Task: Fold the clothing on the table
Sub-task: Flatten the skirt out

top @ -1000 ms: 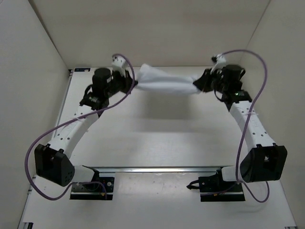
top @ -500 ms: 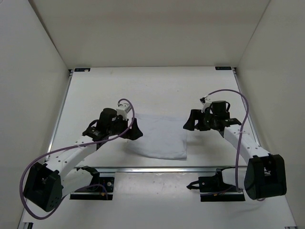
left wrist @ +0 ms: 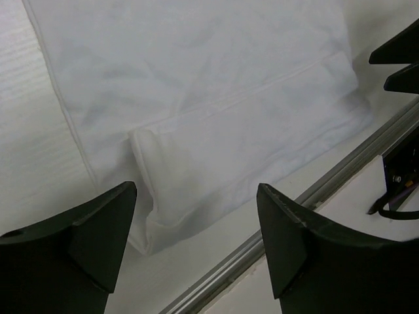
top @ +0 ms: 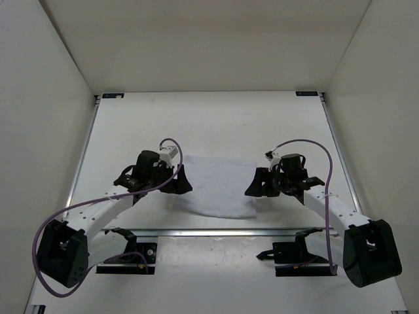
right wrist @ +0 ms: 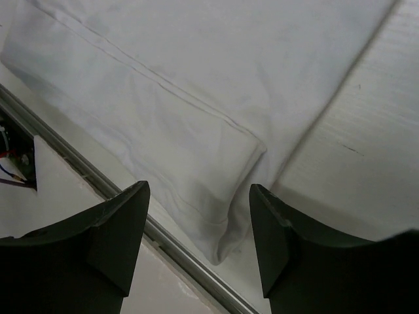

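The white clothing (top: 219,186) lies folded on the table (top: 216,124), near the front rail. My left gripper (top: 185,180) stands open at its left edge with nothing between the fingers. In the left wrist view the left gripper (left wrist: 196,188) hovers over the near left corner of the clothing (left wrist: 196,78), where a folded layer shows. My right gripper (top: 252,185) stands open at the right edge. In the right wrist view the right gripper (right wrist: 200,186) is above the near right corner of the clothing (right wrist: 196,65) and holds nothing.
A metal rail (top: 216,231) runs along the table's near side, just in front of the clothing, and shows as the rail (left wrist: 327,183) and the rail (right wrist: 177,245) in the wrist views. White walls close in the table. Purple cables loop from both arms.
A second ago both grippers held the clothing stretched in the air at the far side. They brought it toward the front rail, laid it down and opened.
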Robot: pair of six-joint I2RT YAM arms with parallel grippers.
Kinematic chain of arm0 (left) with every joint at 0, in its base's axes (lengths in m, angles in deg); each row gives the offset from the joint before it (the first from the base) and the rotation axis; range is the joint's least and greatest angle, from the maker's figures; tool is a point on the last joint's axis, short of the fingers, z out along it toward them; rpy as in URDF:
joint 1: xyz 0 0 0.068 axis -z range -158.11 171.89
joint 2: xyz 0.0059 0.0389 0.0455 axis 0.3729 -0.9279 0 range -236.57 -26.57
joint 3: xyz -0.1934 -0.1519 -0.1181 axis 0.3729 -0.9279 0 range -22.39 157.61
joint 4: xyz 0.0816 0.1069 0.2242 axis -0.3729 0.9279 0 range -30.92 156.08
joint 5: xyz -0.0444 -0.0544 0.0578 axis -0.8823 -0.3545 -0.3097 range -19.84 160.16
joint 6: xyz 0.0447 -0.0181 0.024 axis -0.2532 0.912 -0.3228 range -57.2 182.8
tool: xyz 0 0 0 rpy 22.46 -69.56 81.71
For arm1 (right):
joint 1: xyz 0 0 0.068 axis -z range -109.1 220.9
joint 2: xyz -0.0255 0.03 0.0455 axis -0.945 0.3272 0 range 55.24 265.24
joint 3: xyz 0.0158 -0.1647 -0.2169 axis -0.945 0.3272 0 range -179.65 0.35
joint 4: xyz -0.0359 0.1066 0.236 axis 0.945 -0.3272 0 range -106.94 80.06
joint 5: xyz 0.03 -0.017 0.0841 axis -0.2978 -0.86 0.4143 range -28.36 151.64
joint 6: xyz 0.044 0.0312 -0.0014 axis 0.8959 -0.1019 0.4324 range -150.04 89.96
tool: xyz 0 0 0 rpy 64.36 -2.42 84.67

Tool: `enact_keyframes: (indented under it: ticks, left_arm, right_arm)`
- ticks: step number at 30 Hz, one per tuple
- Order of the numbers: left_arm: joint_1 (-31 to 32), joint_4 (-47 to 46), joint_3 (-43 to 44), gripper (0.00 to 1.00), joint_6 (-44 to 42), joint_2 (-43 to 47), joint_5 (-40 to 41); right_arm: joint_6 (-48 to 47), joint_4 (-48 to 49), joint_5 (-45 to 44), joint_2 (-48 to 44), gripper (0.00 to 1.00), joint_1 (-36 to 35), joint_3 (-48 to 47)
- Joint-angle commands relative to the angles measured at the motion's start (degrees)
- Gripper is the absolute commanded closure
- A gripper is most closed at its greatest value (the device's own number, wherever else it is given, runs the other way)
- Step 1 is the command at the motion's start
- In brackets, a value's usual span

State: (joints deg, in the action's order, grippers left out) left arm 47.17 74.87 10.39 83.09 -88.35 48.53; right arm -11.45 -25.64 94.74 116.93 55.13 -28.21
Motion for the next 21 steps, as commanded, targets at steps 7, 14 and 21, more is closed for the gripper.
enact_keyframes:
  ticks: [7, 14, 21]
  left_arm:
    - [0.12, -1.9, -1.49, 0.36, 0.36, -0.97, -3.51]
    - [0.21, -1.56, -1.58, 0.4, -0.25, -2.12, -3.42]
    - [-0.05, -2.25, -2.19, 0.46, -0.43, -2.03, -3.42]
  right_arm:
    - [1.8, 6.55, -0.06, 4.93, 0.4, -2.16, 1.39]
    - [1.1, 6.83, -0.67, 8.8, 0.43, -3.3, -0.18]
    - [1.01, 7.88, -1.2, 10.64, 0.45, -3.22, -0.98]
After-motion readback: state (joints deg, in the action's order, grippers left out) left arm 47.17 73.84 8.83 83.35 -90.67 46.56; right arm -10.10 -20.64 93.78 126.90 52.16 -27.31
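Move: The skirt's near left corner lies about 4 cm back from the left hand, some 3 cm to its left and 6 cm below; the skirt's middle is roughly 9 cm to that hand's right, level with it. From the right hand, the skirt's near right corner is about 6 cm back, 3 cm to its right and 5 cm down, with the skirt's middle some 9 cm to its left and 1 cm farther out. Downward with both hands, over the skirt's folded near band: the right sinks steadily by about 3.5 cm and eases about 1 cm left, tipping slightly steeper, its fingers staying half open as they come close to the cloth. The left dips about 1.5 cm and eases back 1 cm, then all but holds while its fingers close from nearly wide open to about half. ##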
